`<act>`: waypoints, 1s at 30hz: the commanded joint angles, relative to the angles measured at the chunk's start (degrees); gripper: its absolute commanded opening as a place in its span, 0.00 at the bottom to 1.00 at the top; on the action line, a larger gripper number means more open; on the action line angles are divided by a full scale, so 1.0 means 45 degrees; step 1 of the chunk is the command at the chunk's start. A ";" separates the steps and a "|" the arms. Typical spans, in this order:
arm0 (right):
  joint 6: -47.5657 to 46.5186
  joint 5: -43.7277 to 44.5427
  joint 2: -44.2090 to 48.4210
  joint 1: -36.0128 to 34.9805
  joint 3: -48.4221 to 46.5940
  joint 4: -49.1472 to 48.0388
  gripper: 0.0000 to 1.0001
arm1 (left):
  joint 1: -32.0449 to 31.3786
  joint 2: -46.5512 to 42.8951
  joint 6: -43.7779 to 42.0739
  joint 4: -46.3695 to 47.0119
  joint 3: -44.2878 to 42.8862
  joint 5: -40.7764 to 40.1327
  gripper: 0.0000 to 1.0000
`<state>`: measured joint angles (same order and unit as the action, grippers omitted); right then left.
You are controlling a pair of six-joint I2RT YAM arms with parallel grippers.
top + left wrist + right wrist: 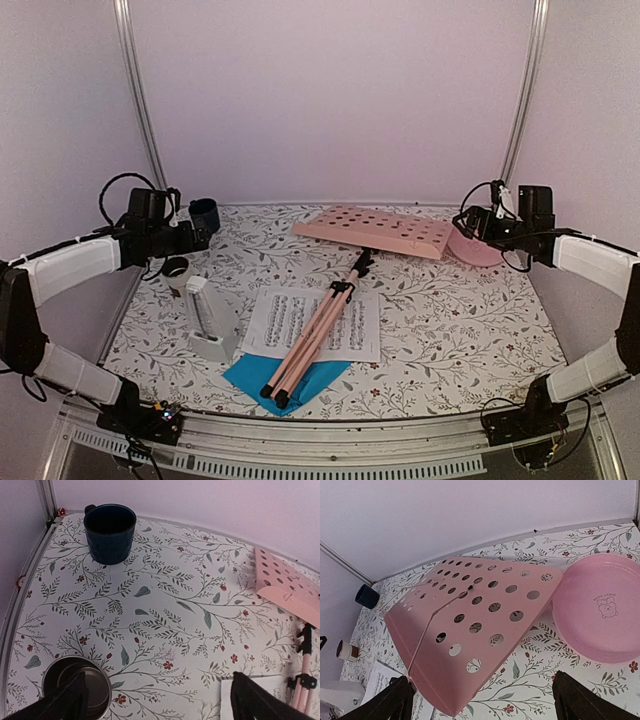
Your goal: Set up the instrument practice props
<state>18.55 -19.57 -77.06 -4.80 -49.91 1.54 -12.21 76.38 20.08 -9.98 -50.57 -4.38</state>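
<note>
The pink music stand lies flat on the table. Its hole-punched tray (pixel 375 232) is at the back centre and its folded legs (pixel 312 342) run toward the front. The legs lie across the white sheet (pixel 355 325) and the bright blue sheet (pixel 245 372). The white metronome (pixel 205 320) stands left of the sheets. My left gripper (pixel 197 238) is open and empty above the back left, near the small round tin. My right gripper (pixel 468 222) is open and empty above the tray's right end (pixel 482 705). The tray (pixel 475 625) fills part of the right wrist view.
A dark blue cup (pixel 205 213) stands in the back left corner (pixel 110 532). A small round tin (pixel 176 270) stands near the metronome (pixel 75 687). A round pink plate (pixel 478 250) lies right of the tray (pixel 600 612). Walls close off the back and sides.
</note>
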 commanded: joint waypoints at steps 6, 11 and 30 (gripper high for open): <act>-0.2121 -0.2136 -0.0759 -0.0336 -0.2227 0.1586 0.99 | 0.0092 0.0405 0.0357 0.1361 0.0236 0.1252 0.99; -0.3657 -0.1946 -0.1506 -0.1365 -0.3730 0.2587 0.99 | -0.0046 0.0410 0.0324 0.1877 0.0435 0.1839 0.99; -0.6901 -0.2184 -0.9198 -0.4157 -1.3367 0.9786 0.96 | -0.0320 0.0393 0.0840 0.3339 0.1574 0.2594 0.99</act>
<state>-8.01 -31.18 -113.89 -21.45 -104.03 35.03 -13.02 77.93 22.70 1.61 -44.91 5.63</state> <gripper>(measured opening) 0.973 0.993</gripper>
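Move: The perforated pink music desk has its middle some 21 cm to my right hand's left, about 9 cm farther out and roughly 13 cm below. The pink plate is 9 cm ahead of that hand and 7 cm to its right, about 16 cm down; the folded tripod's middle lies 19 cm back and 35 cm to its left. From my left hand, the desk is roughly 41 cm right, 9 cm ahead and 10 cm below. I swing my empty right hand about 19 cm left, rising roughly 7 cm and then sinking about 5 again, with some 6 cm of forward reach, from beside the plate to over the pink desk. It turns about 40 degrees counter-clockwise, fingers staying wide open; no touch on the desk can be made out. My left hand, also open, drifts a few centimetres right, away from the brown cup. ##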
